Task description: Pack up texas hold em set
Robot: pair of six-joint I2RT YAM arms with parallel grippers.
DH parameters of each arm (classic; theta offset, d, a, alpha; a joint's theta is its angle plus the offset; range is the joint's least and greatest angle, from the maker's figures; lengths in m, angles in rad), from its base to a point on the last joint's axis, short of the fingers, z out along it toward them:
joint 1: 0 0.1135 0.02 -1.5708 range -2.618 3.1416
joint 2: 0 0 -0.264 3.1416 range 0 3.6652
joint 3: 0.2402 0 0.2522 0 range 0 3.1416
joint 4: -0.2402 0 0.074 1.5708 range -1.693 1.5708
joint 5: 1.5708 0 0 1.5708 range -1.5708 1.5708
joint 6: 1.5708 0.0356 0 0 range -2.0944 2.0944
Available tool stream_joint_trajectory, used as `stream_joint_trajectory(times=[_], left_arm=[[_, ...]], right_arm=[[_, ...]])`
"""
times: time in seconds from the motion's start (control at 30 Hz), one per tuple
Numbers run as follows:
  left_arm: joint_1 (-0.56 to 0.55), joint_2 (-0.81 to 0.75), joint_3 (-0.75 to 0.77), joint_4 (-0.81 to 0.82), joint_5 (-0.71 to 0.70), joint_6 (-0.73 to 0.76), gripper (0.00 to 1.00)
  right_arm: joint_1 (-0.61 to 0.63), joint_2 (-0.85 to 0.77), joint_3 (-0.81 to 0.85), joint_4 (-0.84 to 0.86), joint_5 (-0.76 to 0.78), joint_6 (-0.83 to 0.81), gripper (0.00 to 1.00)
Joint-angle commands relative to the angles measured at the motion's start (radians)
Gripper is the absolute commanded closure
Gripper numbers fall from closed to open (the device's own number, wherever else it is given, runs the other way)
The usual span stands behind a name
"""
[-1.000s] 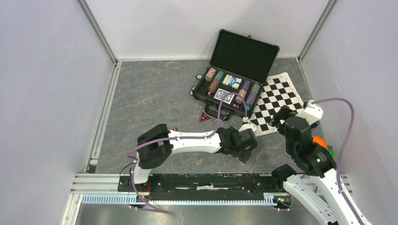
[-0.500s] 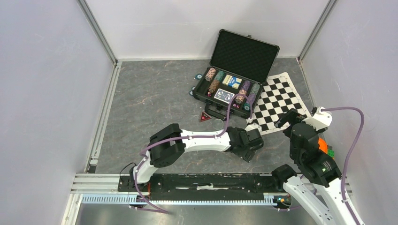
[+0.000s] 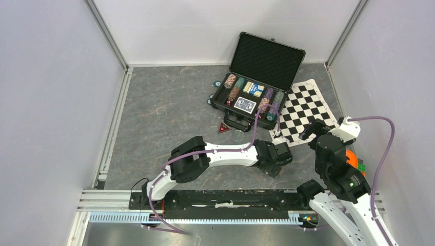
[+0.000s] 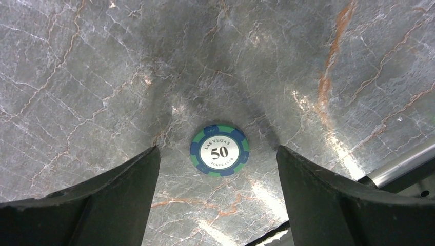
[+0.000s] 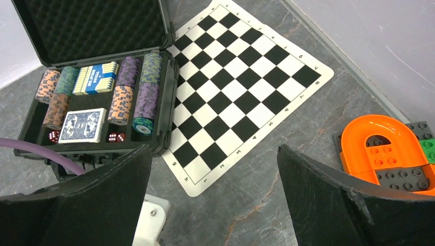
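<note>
The black case (image 3: 221, 102) lies open at the back, its foam lid (image 3: 267, 59) raised. Inside it stand rows of striped chips (image 5: 120, 102), a blue card deck (image 5: 82, 125), a blue card box (image 5: 95, 78) and red dice (image 5: 116, 137). A red triangular marker (image 3: 224, 127) lies in front of the case, and two loose chips (image 3: 217, 84) lie at its left. My left gripper (image 3: 274, 159) hangs open, facing down. A blue-green "50" chip (image 4: 219, 152) lies flat on the table between its jaws (image 4: 216, 149), untouched. My right gripper (image 5: 214, 148) is open and empty over the mat's near corner.
A black-and-white checkered mat (image 3: 302, 110) lies right of the case, partly under it. An orange ring-shaped piece (image 5: 382, 148) on grey and green studded plates sits at the far right by the wall. A metal rail (image 3: 205, 197) runs along the near edge.
My left arm has lowered its gripper toward the chip on the table, and its jaws have narrowed slightly. The right gripper barely moved.
</note>
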Motion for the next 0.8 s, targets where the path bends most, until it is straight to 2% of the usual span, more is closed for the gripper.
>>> stream_joint_trajectory(times=[0.0, 0.43, 0.63, 0.77], left_arm=[[-0.005, 0.031, 0.035, -0.02, -0.003, -0.019, 0.11], [-0.001, 0.025, 0.007, -0.079, -0.046, -0.036, 0.42], [0.006, 0.016, -0.023, -0.079, -0.06, -0.027, 0.53], [0.023, 0.001, -0.051, -0.079, -0.075, -0.025, 0.57]], right_arm=[[0.0, -0.011, -0.018, 0.037, 0.006, -0.002, 0.03], [0.0, -0.02, -0.031, 0.04, -0.021, 0.006, 0.05], [0.0, -0.024, -0.04, 0.034, -0.024, 0.016, 0.05], [0.001, -0.029, -0.049, 0.034, -0.031, 0.015, 0.05]])
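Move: The poker chip lies flat on the table between your left fingertips, level with the hand point sideways and fore-and-aft, about 1 cm below it. The open case's middle is some 28 cm ahead and 7 cm left of that hand; the chessboard's is about 23 cm ahead and 15 cm right; the red triangle about 17 cm ahead and 17 cm left. From the right hand the chip is roughly 16 cm left, 6 cm back and 23 cm down. Keep the left gripper down over the chip, fingers straddling it, and close them from nearly wide open to about half, until both tips pinch its rim from opposite sides. Let the hand drift only about 1 cm left and forward as they shut; don't lift. ##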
